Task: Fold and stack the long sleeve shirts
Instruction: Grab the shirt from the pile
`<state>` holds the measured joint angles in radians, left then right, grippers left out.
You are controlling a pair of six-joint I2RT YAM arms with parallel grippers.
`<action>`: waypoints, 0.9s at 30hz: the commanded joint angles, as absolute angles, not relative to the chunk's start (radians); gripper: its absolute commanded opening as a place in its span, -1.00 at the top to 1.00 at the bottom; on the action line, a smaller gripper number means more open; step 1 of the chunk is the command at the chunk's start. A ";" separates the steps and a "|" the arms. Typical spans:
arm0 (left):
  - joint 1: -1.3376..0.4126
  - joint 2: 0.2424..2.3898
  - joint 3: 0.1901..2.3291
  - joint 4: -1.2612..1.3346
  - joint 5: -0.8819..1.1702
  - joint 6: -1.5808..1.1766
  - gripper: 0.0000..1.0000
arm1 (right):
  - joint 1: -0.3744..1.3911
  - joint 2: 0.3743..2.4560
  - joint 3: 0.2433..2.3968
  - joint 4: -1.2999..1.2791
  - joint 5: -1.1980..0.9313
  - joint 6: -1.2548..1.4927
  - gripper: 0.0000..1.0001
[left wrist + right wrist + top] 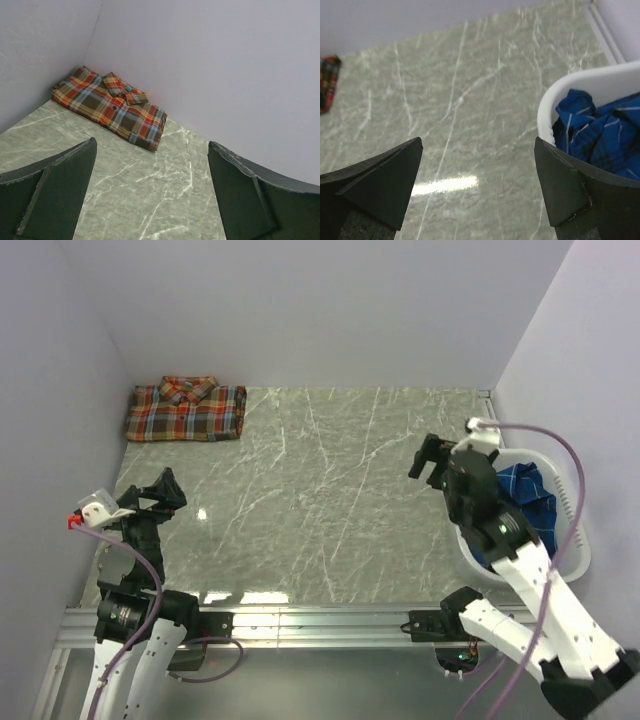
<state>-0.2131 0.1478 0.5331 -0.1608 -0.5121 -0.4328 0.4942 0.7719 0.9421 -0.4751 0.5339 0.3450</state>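
A red-orange plaid shirt (186,410) lies folded flat in the far left corner of the table, collar up; the left wrist view shows this red-orange shirt (112,106) ahead of the fingers. A royal blue plaid shirt (527,496) sits crumpled inside a white basket (578,540) at the right edge, and the right wrist view catches the blue shirt (600,135) beside the right finger. My left gripper (165,489) hovers open over the near left of the table, holding nothing. My right gripper (428,458) is open and empty, just left of the basket.
The table is grey-green marbled stone (330,500) with lilac walls at the back and both sides. A metal rail (300,620) runs along the near edge by the arm bases. The basket's rim (580,82) is close to my right finger.
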 commanded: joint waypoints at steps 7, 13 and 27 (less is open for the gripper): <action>-0.252 0.170 0.545 -0.199 -0.499 -0.505 -0.99 | 0.204 1.094 1.177 -0.782 0.542 0.575 -1.00; -0.284 0.183 0.551 -0.206 -0.489 -0.489 -0.99 | 0.014 1.127 1.129 -0.810 0.529 0.692 -0.99; -0.319 0.158 0.545 -0.201 -0.506 -0.443 -0.99 | -0.242 1.351 0.902 -0.556 0.345 0.810 -1.00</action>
<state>-0.3141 0.1696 0.5312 -0.2100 -0.5018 -0.4641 -0.2150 1.3025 0.9218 -0.6888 0.3931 0.7597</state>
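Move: The blue plaid shirts lie heaped in the white basket, their middle some 18 cm to the right of the right hand, about 2 cm back and roughly 23 cm below it. The basket around them is centred about 20 cm to the right and 4 cm back, while the folded red plaid shirt lies far off, about 55 cm left and 22 cm ahead. From the left hand the blue heap is some 68 cm to the right, 4 cm ahead and 26 cm below. The right hand first reaches about 4 cm forward, then swings right across the basket's left rim, drawing back again as it goes, and sinks ever more steeply until it is some 19 cm lower and 16 cm farther right, just over the blue heap, with no touch to be made out. On the way the wrist swings round clockwise and tips the wide-open fingers steeply down, while the open left hand shifts a little to the right and slightly down, turning a few degrees clockwise. ##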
